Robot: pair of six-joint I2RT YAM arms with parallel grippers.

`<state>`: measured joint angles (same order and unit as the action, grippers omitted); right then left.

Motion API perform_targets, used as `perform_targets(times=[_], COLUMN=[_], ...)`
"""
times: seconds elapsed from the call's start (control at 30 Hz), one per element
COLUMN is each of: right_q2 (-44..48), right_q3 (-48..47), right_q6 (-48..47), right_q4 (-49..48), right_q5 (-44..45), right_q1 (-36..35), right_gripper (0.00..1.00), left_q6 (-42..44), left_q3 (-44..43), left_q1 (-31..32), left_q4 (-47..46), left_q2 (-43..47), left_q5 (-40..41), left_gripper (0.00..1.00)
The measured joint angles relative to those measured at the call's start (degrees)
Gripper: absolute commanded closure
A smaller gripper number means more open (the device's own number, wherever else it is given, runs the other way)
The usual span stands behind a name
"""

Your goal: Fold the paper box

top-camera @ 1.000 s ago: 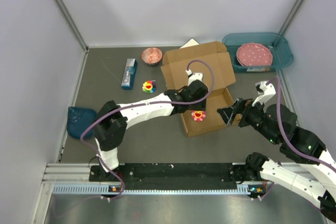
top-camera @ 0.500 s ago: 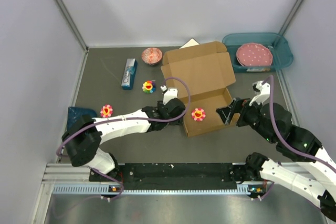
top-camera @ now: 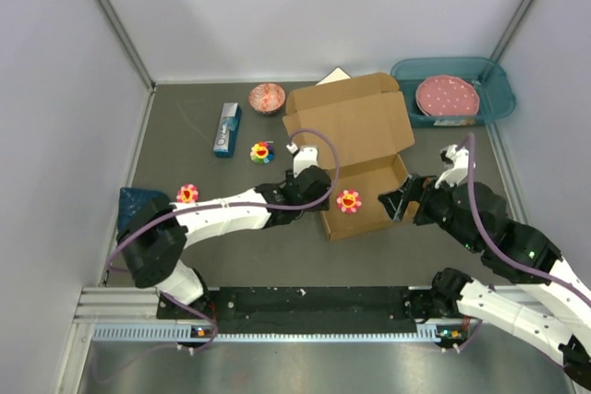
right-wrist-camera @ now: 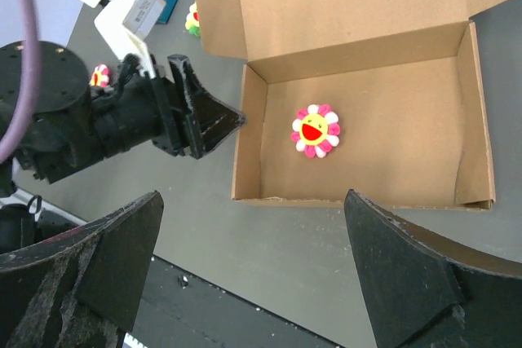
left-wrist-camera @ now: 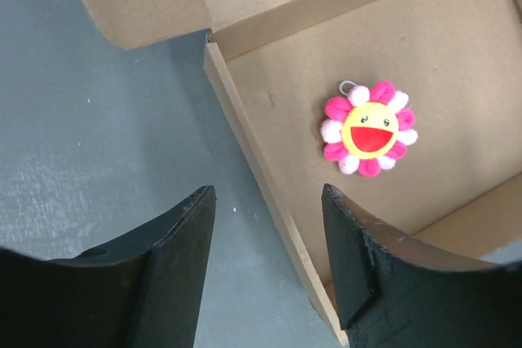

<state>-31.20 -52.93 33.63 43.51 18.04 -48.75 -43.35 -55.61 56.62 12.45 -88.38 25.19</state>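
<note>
The paper box [top-camera: 355,122] is brown cardboard, with its lid lying open toward the back and its shallow tray toward me. A pink flower toy [top-camera: 348,200] lies in the tray. My left gripper [top-camera: 319,198] is open at the tray's left wall. In the left wrist view the left gripper [left-wrist-camera: 267,193] straddles that wall of the paper box [left-wrist-camera: 424,55], one finger outside and one inside, next to the flower toy [left-wrist-camera: 371,128]. My right gripper [top-camera: 399,202] is wide open at the tray's right end and holds nothing. In the right wrist view the right gripper [right-wrist-camera: 253,201] looks across the paper box [right-wrist-camera: 391,120].
A pink bowl [top-camera: 267,97], a blue carton [top-camera: 226,129] and a multicoloured flower toy [top-camera: 262,152] lie left of the box. A second pink flower [top-camera: 187,194] and a blue cloth [top-camera: 138,214] sit at the near left. A teal tray [top-camera: 495,99] with a pink plate stands back right.
My left arm has pulled back out of the box to its left wall, uncovering the pink flower at the near left. The right arm has barely shifted.
</note>
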Motion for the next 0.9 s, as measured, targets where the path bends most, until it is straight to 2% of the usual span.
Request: perform_targets(times=[0.07, 0.13, 0.17, 0.27, 0.3, 0.4, 0.6, 0.9], right_q2=[0.0, -0.1, -0.2, -0.3, -0.4, -0.5, -0.5, -1.5], right_q3=[0.0, 0.0, 0.0, 0.0, 0.0, 0.0, 0.0, 0.8], right_q6=[0.0, 0.0, 0.0, 0.0, 0.0, 0.0, 0.0, -1.4], right_q4=[0.3, 0.3, 0.3, 0.5, 0.5, 0.5, 0.7, 0.7], right_q5=[-0.1, -0.1, -0.1, -0.1, -0.1, -0.1, 0.0, 2.5], right_q1=[0.0, 0.0, 0.0, 0.0, 0.0, 0.0, 0.0, 0.0], right_gripper=[0.06, 0.07, 0.06, 0.07, 0.07, 0.07, 0.06, 0.05], left_q6=[0.0, 0.0, 0.3, 0.5, 0.9, 2.5, 6.5, 7.1], left_q3=[-1.1, -2.2, -2.3, -2.2, -1.8, -0.9, 3.8, 11.9], left_q1=[-0.6, -1.3, -1.7, -2.6, -2.9, -4.6, -7.4, -8.1], left_q4=[0.0, 0.1, 0.1, -0.8, -0.9, -1.7, -1.4, 5.1], left_q2=[-2.1, -4.8, -6.1, -7.5, -7.3, -6.6, -1.7, 9.7], left_q5=[-0.2, -0.5, -0.8, -2.1, -2.4, -3.5, -4.6, -2.7], left_gripper=[0.59, 0.65, 0.73, 0.82, 0.89, 0.96, 0.99, 0.98])
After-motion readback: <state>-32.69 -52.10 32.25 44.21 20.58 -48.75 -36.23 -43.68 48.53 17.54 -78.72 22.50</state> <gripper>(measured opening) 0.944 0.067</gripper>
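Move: The paper box's left wall runs between and below the left gripper's open fingers; the stretch to grasp lies about 2 cm ahead and 4 cm below, with no sideways offset. The pink flower lies on the box floor, 2 cm ahead, 5 cm right and 8 cm below; the opened lid's middle is some 17 cm ahead, 5 cm right and 5 cm lower. From the right gripper that wall lies roughly 12 cm ahead, 11 cm left and 21 cm below. Sink the left gripper about 4 cm and ease it slightly forward so its fingers straddle the box's left wall, then close them to pinch the cardboard. Keep that grip and drag the box to the left, curving back towards the robot, some 7 cm left and nearly 4 cm back once shut, the wrist rolling slightly. ##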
